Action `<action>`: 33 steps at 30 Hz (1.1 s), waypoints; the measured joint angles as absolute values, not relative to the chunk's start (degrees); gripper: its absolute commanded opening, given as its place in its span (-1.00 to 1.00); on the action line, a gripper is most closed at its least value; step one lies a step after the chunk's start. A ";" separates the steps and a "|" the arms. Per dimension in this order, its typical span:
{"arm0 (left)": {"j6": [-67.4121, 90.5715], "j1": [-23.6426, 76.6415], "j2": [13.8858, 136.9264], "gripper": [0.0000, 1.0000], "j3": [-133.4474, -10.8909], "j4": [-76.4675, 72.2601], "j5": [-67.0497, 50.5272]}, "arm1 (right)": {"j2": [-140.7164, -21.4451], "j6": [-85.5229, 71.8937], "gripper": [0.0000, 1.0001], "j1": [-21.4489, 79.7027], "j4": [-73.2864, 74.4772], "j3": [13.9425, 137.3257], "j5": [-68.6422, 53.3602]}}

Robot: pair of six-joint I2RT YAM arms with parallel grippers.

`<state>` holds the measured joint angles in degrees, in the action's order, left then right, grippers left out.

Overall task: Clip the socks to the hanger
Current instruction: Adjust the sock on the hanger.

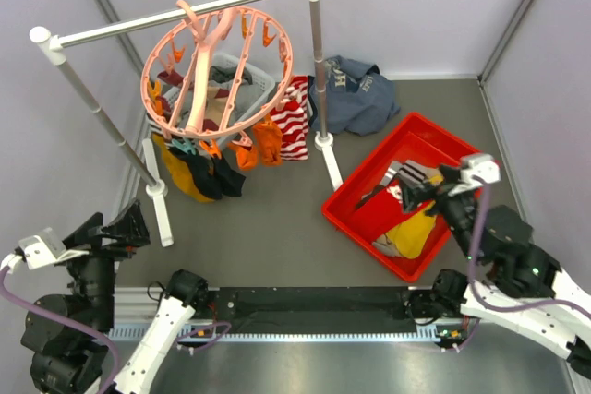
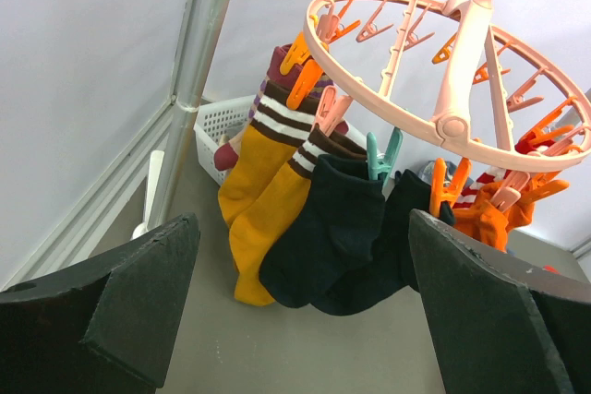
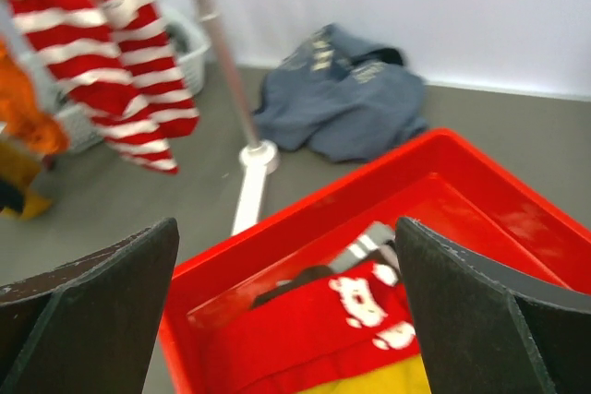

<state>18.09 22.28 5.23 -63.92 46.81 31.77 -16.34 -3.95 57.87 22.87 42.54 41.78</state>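
The salmon-pink ring hanger (image 1: 218, 71) hangs by its hook from the rail. Clipped to its pegs are yellow socks (image 2: 268, 191), dark socks (image 2: 332, 237), orange socks (image 2: 489, 219) and red-and-white striped socks (image 1: 291, 117). More socks lie in the red bin (image 1: 369, 200): a red one with white marks (image 3: 369, 320), a yellow one (image 3: 388, 380) and a grey striped one. My left gripper (image 1: 115, 228) stands open and empty at the near left, facing the hanger (image 2: 452, 89). My right gripper (image 1: 434, 193) hovers open and empty over the bin's socks.
A white-and-grey rail stand (image 1: 175, 11) carries the hanger, with its feet on the floor. A navy garment (image 1: 355, 94) lies at the back right. A white basket (image 2: 217, 131) sits behind the hanging socks. Walls close in on both sides.
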 measured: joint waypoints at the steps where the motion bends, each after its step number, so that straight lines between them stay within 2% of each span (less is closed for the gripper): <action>1: 18.09 22.28 5.23 0.98 -63.86 46.78 31.68 | -19.46 -3.95 0.97 57.84 21.63 43.05 39.72; 7: 18.09 22.28 5.23 0.98 -63.72 46.78 30.87 | -36.60 -2.98 0.98 56.82 13.45 47.77 28.18; 20: 18.06 22.28 5.23 0.98 -62.02 46.81 30.22 | -65.17 -6.70 0.98 38.94 -8.12 58.52 -7.86; 28: 18.04 22.28 5.23 0.98 -61.58 46.76 29.15 | -80.88 -10.39 0.98 35.31 -18.96 68.38 -23.14; 33: 18.04 22.28 5.23 0.98 -61.58 46.76 28.58 | -86.70 -10.98 0.97 33.54 -22.57 72.62 -29.19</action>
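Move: The red-striped sock hangs about 26 cm to the right hand's left, 20 cm ahead and a little lower, under the near-right part of the hanger's ring. The ring's middle is some 40 cm left, 22 cm ahead and 9 cm higher. From this hand the rack's right post stands about 28 cm ahead and 20 cm left, and an orange sock hangs roughly 14 cm ahead, 32 cm left. From the left hand the striped sock is about 27 cm ahead, 37 cm right and somewhat lower. No firm contact can be seen: the right hand, fingers kept wide open, heads quickly for the clipped top of the red-striped sock. It goes about 26 cm left and 16 cm forward, nearly straight left at first, then slanting forward and rising some 5 cm, while swinging about 45 degrees counter-clockwise until the fingers point mostly left, just under the ring's right rim. ##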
